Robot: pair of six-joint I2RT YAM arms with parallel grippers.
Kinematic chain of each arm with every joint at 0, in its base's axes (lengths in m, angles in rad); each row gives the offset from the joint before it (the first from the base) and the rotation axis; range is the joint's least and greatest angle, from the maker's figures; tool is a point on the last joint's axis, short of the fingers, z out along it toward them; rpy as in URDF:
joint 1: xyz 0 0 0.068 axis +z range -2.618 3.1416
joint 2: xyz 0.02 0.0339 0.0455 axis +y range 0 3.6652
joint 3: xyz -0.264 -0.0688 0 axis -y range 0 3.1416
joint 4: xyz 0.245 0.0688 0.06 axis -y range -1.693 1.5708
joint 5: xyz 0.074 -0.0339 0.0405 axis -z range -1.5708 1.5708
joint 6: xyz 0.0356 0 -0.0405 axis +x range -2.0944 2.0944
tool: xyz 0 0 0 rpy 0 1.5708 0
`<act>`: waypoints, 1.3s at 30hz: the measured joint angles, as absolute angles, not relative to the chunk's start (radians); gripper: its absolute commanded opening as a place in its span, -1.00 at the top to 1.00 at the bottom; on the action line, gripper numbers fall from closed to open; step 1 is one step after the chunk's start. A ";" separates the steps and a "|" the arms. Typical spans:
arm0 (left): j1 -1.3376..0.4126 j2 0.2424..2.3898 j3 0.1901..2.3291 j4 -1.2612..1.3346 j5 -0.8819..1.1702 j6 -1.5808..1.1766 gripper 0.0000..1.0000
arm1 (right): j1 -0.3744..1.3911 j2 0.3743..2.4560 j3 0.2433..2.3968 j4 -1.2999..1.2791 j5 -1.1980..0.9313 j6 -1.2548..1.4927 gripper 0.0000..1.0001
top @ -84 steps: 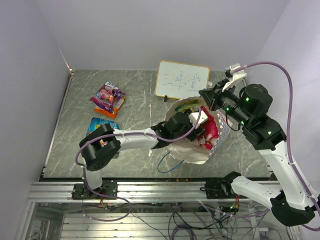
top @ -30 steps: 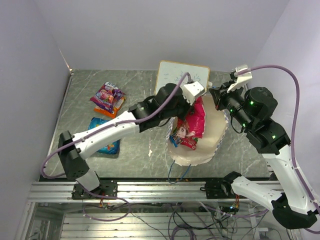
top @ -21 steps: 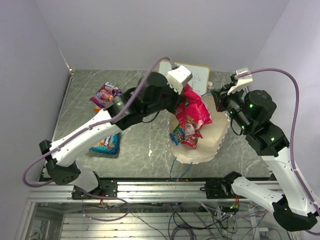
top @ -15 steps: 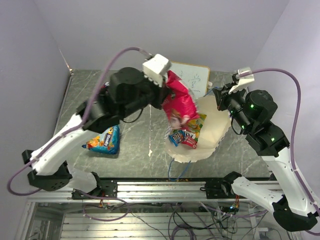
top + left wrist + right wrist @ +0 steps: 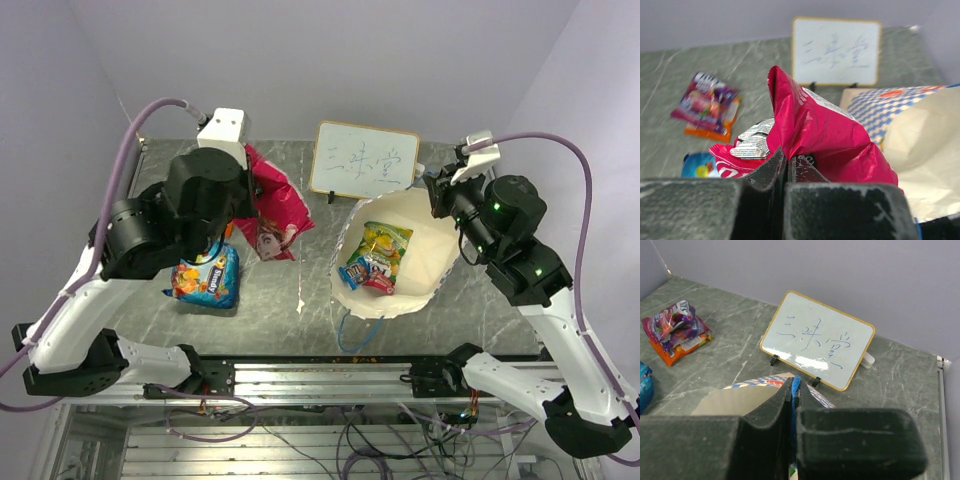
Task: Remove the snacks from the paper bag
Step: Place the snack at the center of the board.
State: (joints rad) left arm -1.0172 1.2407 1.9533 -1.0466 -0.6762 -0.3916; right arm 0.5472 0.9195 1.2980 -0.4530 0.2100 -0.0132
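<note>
My left gripper (image 5: pixel 786 165) is shut on a pink-red snack packet (image 5: pixel 272 212), which hangs in the air left of the paper bag (image 5: pixel 425 255). The bag lies open toward the camera, and my right gripper (image 5: pixel 794 385) is shut on its blue cord handle (image 5: pixel 796 384), holding the rim up. Inside lie a yellow-green packet (image 5: pixel 384 243) and two small packets, blue (image 5: pixel 354 275) and red (image 5: pixel 378 284). A blue packet (image 5: pixel 206 283) and a purple-orange packet (image 5: pixel 707 102) lie on the table at the left.
A white signboard (image 5: pixel 364 160) stands behind the bag. The bag's other blue handle (image 5: pixel 350 335) trails on the table near the front edge. Walls enclose the table on the left, back and right.
My left arm has lifted the pink-red packet out of the bag and swung it up and to the left. The right gripper has kept hold of the bag's handle.
</note>
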 measured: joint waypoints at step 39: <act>0.184 1.285 1.254 -1.134 -0.051 -0.702 0.86 | 0.547 0.934 1.283 -0.416 0.180 -0.145 1.00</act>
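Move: The left hand is holding the pink snack bag high over the table. The blue snack lies about 5 cm ahead, 17 cm to its left and some 43 cm below. The purple snack, on top of an orange one, is roughly 22 cm farther out than the blue and level with it sideways. The paper bag stands about 28 cm to the hand's right, level in depth. From the right hand the blue snack is some 44 cm left, about level in depth. Bring the left gripper down about 28 cm and some 21 cm to the left, away from the paper bag and towards the blue snack, with the pink snack still pinched in the shut fingers. On the way, turn the hand counter-clockwise and tip it over until the fingers point steeply down; the sinking carries on after the quick early leftward swing eases. ##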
